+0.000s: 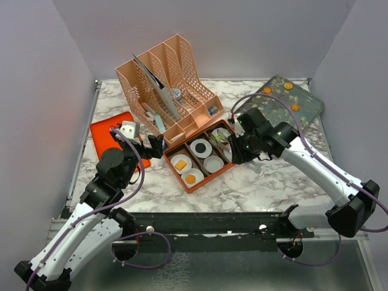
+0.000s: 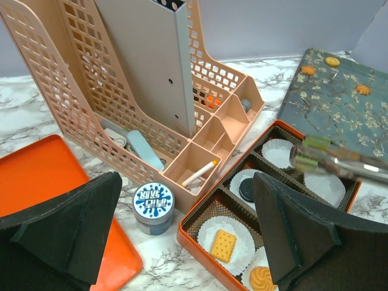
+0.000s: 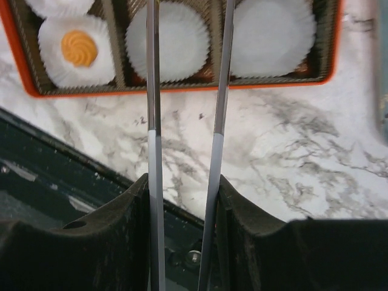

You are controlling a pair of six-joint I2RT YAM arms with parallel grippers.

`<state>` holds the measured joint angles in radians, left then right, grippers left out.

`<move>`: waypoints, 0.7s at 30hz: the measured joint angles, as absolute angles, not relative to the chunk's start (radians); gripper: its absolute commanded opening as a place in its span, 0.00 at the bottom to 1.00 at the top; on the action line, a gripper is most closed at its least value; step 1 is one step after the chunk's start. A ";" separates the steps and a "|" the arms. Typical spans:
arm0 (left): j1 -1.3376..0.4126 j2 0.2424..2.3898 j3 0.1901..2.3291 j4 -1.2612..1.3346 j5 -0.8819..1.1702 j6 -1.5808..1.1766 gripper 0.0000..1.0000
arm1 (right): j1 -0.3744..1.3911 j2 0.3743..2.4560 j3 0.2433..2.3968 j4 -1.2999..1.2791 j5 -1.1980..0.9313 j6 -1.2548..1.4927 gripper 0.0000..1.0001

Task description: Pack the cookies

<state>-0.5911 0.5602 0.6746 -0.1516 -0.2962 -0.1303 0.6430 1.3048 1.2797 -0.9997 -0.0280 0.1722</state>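
Note:
An orange box [image 1: 177, 176] with white paper cups holds cookies: a yellow square [image 1: 180, 163], an orange round [image 1: 190, 178] and a black round [image 1: 200, 147]. More orange cookies [image 1: 288, 86] lie on the floral lid [image 1: 303, 112] at the back right. My right gripper [image 1: 237, 151] is shut on metal tongs [image 3: 154, 121], whose two arms reach over the box's near rim [image 3: 182, 90] above an empty cup [image 3: 167, 39], beside the orange swirl cookie [image 3: 79, 48]. My left gripper [image 2: 188, 236] stands open and empty just left of the box, near the square cookie [image 2: 224, 244].
A pink mesh desk organiser [image 1: 167, 85] stands behind the box. An orange tray [image 1: 103, 139] lies at the left, with a blue-and-white tin [image 2: 153, 206] between it and the box. The table's dark front rail [image 3: 73, 194] runs below the right gripper.

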 measured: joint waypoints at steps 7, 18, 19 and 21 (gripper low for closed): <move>-0.590 0.564 0.675 -0.152 -0.296 -0.130 0.99 | 0.805 1.303 1.238 -1.037 -0.027 0.234 0.21; -0.590 0.567 0.675 -0.152 -0.296 -0.130 0.99 | 0.828 1.297 1.159 -1.049 -0.024 0.278 0.22; -0.590 0.568 0.675 -0.152 -0.296 -0.130 0.99 | 0.830 1.297 1.158 -1.049 -0.024 0.280 0.23; -0.590 0.569 0.675 -0.152 -0.296 -0.130 0.99 | 0.830 1.297 1.154 -1.049 -0.023 0.281 0.24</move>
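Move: The tongs gripped in the right hand already pinch the green cookie. The empty middle paper cup of the box's near row lies about 8 cm left of that hand, 3 cm ahead and 11 cm below. The dark cookie sits about 7 cm farther out and 5 cm left of that cup, the orange cookie some 9 cm left and 5 cm nearer, and the near row's empty right cup 8 cm right and 5 cm farther out. From the left hand, the middle cup is roughly 21 cm right, about level, 20 cm lower. Still pinching the green cookie in the tongs, the right hand draws back about 6.5 cm and sinks some 4 cm, bringing the tips from over the far row to the near row's empty middle cup. It starts fast with a little leftward travel, then slows into a mostly downward approach, tilting about 10 degrees so the tips swing back towards the robot; the grip stays unchanged. ##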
